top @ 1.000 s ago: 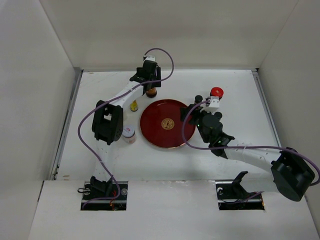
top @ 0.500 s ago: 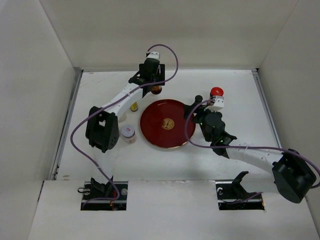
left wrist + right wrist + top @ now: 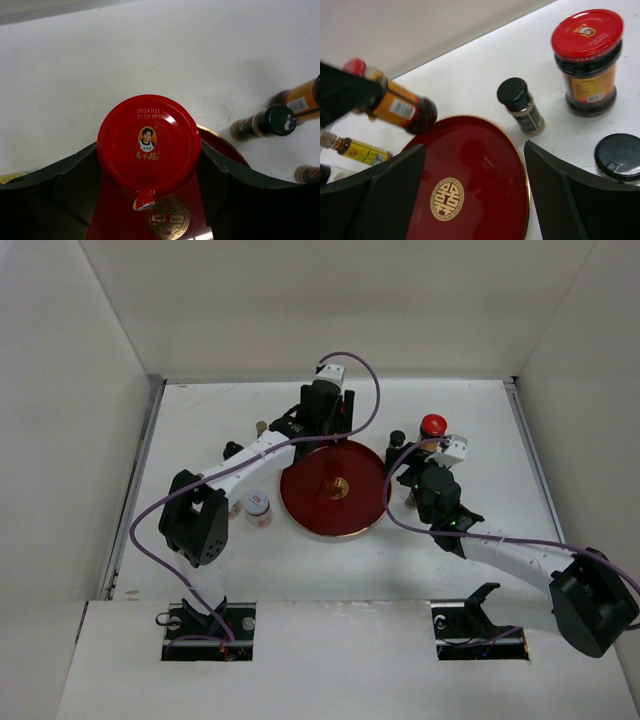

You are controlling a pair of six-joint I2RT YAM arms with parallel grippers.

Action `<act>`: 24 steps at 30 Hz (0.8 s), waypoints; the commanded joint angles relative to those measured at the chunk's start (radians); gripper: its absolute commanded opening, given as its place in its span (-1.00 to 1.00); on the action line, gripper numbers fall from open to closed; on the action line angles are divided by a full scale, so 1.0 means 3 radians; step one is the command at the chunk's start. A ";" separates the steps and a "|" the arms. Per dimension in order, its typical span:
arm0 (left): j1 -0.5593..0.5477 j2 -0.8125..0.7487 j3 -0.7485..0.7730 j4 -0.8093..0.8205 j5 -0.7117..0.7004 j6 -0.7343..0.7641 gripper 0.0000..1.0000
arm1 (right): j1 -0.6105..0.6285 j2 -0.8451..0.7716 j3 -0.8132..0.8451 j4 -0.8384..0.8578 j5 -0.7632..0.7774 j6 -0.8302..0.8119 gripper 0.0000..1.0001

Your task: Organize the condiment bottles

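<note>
My left gripper (image 3: 320, 432) (image 3: 149, 167) is shut on a dark jar with a red cap (image 3: 149, 145). It holds the jar (image 3: 402, 107) in the air over the far edge of the round red tray (image 3: 310, 508) (image 3: 485, 200). My right gripper (image 3: 403, 478) (image 3: 474, 150) is open and empty above the tray's right side. To the right of the tray stand a second red-capped jar (image 3: 432, 427) (image 3: 587, 60), a slim black-capped bottle (image 3: 397, 438) (image 3: 521, 106) and a black lid (image 3: 620, 156).
A white-lidded jar (image 3: 258, 507) stands left of the tray, with two small bottles (image 3: 232, 450) (image 3: 261, 427) further back left. A yellowish bottle (image 3: 357, 149) is beyond the tray. White walls close in the table on three sides.
The left arm has carried the red-capped jar rightward, from just beyond the far left of the tray to over its far edge. The right gripper has drifted slightly right.
</note>
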 commanded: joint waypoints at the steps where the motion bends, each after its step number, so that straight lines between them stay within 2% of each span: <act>1: -0.0033 -0.0291 -0.0079 0.0527 -0.0062 -0.0075 -0.56 | -0.0057 -0.0069 0.0000 0.0014 0.0029 0.0151 0.73; 15: -0.0023 0.0031 -0.0305 0.0670 -0.0052 -0.0106 -0.51 | -0.0073 0.0033 0.0056 -0.0063 -0.0002 0.0192 0.74; 24: -0.0003 0.0144 -0.0305 0.0650 -0.0083 -0.0122 -0.12 | -0.0078 0.0038 0.0041 -0.0032 -0.0002 0.0202 0.80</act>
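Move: Below the left hand, which holds the red-lidded jar aloft, lies the red plate, its middle about 4 cm back and 14 cm down, neither left nor right. The yellow-labelled bottle stands some 15 cm left and 3 cm ahead; the black-capped shaker roughly 13 cm right and 2 cm ahead, with a second red-lidded jar 21 cm right and 5 cm ahead. From the right hand the plate's middle is about 6 cm ahead, 15 cm left, 12 cm down. Lowering the already gripped red-lidded jar about 7.5 cm onto the far half of the red plate, the left hand first eases some 2 cm back as it sinks, then creeps forward again over the last part of the descent. The wrist tips down roughly 5 degrees, and the fingers keep their hold on the jar. ##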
